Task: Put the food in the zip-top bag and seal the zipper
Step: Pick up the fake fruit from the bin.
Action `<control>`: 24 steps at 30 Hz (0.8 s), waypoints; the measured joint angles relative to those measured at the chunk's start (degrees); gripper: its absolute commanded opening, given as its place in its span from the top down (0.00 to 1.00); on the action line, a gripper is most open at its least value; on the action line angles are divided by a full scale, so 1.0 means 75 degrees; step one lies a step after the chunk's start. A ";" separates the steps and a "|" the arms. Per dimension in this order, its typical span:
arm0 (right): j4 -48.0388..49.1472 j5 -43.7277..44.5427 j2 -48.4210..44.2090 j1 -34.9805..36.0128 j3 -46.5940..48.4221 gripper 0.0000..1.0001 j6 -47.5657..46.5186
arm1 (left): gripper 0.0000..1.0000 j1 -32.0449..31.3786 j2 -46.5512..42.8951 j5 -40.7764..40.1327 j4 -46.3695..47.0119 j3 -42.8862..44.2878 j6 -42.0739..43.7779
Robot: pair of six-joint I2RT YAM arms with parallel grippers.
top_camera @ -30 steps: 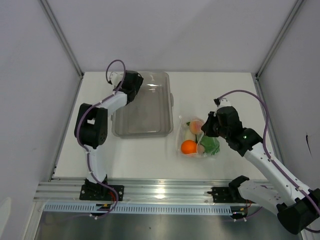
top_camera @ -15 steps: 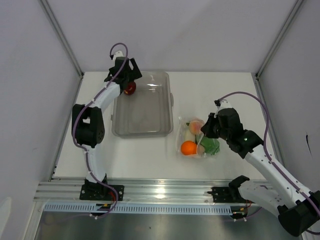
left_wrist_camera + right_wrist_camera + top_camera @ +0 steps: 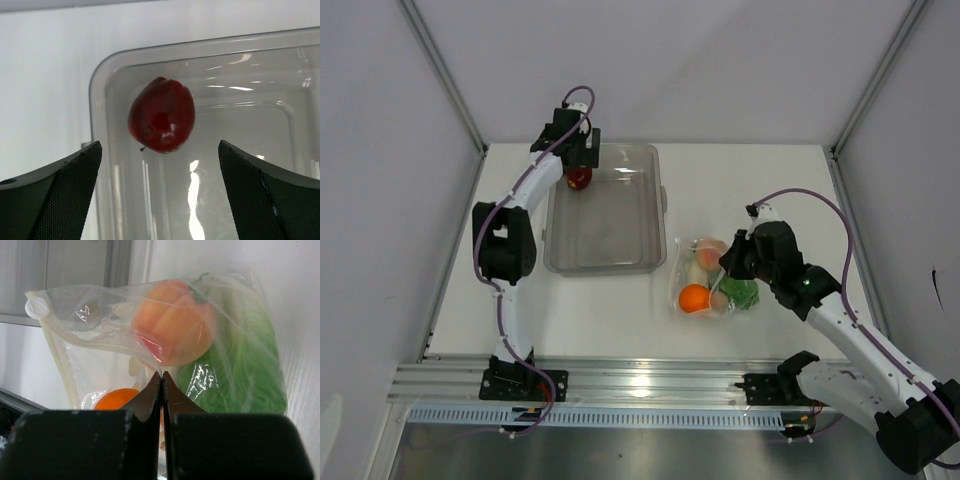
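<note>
The clear zip-top bag (image 3: pixel 688 262) lies right of centre on the table. It holds an orange (image 3: pixel 694 297), a peach-coloured fruit (image 3: pixel 712 248), a white radish (image 3: pixel 698 271) and green lettuce (image 3: pixel 742 292). My right gripper (image 3: pixel 730 264) is shut on the bag's film (image 3: pixel 95 315) just below the peach-coloured fruit (image 3: pixel 175 325), with the lettuce (image 3: pixel 240 375) to the right and the orange (image 3: pixel 117 399) to the left. The zipper strip (image 3: pixel 87 342) runs along the mouth edge. A dark red bulb (image 3: pixel 161 121) lies in the tray's far left corner. My left gripper (image 3: pixel 159 165) hangs open just above it, not touching.
The rigid grey translucent tray (image 3: pixel 605 268) takes up the left centre of the table, its rounded corner (image 3: pixel 96 82) right under my left gripper. Walls with metal posts close in both sides. An aluminium rail (image 3: pixel 640 380) runs along the near edge.
My left arm has swung back over the tray's far left corner and its jaws have opened fully; the dark red bulb now shows beneath them. The right gripper has barely moved the bag.
</note>
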 measured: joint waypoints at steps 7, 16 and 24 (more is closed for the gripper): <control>0.0761 -0.0356 0.0122 -0.0006 -0.0172 1.00 0.0032 | 0.01 -0.0090 0.0000 -0.0192 0.0329 -0.0227 0.1466; 0.1017 -0.0443 0.0350 -0.0017 -0.0178 1.00 -0.0061 | 0.00 -0.0117 0.0385 0.0017 0.0417 -0.0026 0.2439; 0.1084 -0.0356 0.0361 -0.0020 -0.0242 1.00 -0.0050 | 0.00 -0.0111 0.0988 0.0061 -0.0061 0.0047 0.2672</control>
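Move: The red fruit lies in the far left corner of the bin, about 5 cm straight ahead of the left hand and roughly 9 cm below its open fingers. From that hand, the bin's left rim runs some 7 cm to the left and level with it, and the far rim about 13 cm straight ahead, both around 8 cm lower. From the right hand, which is holding the bag, the fruit is some 34 cm ahead, 32 cm to the left and 12 cm below. With its fingers kept wide open, the left hand first rolls its left side up and turns clockwise, some 15 degrees each, almost on the spot above the bin's corner, then sinks about 6 to 7 cm towards the red fruit, its fingertips tipping a little further down. Meanwhile the right hand keeps its pinch on the zip-top bag's edge and eases about 2 cm left and 1.5 cm forward, carrying that edge along, then all but stops. ##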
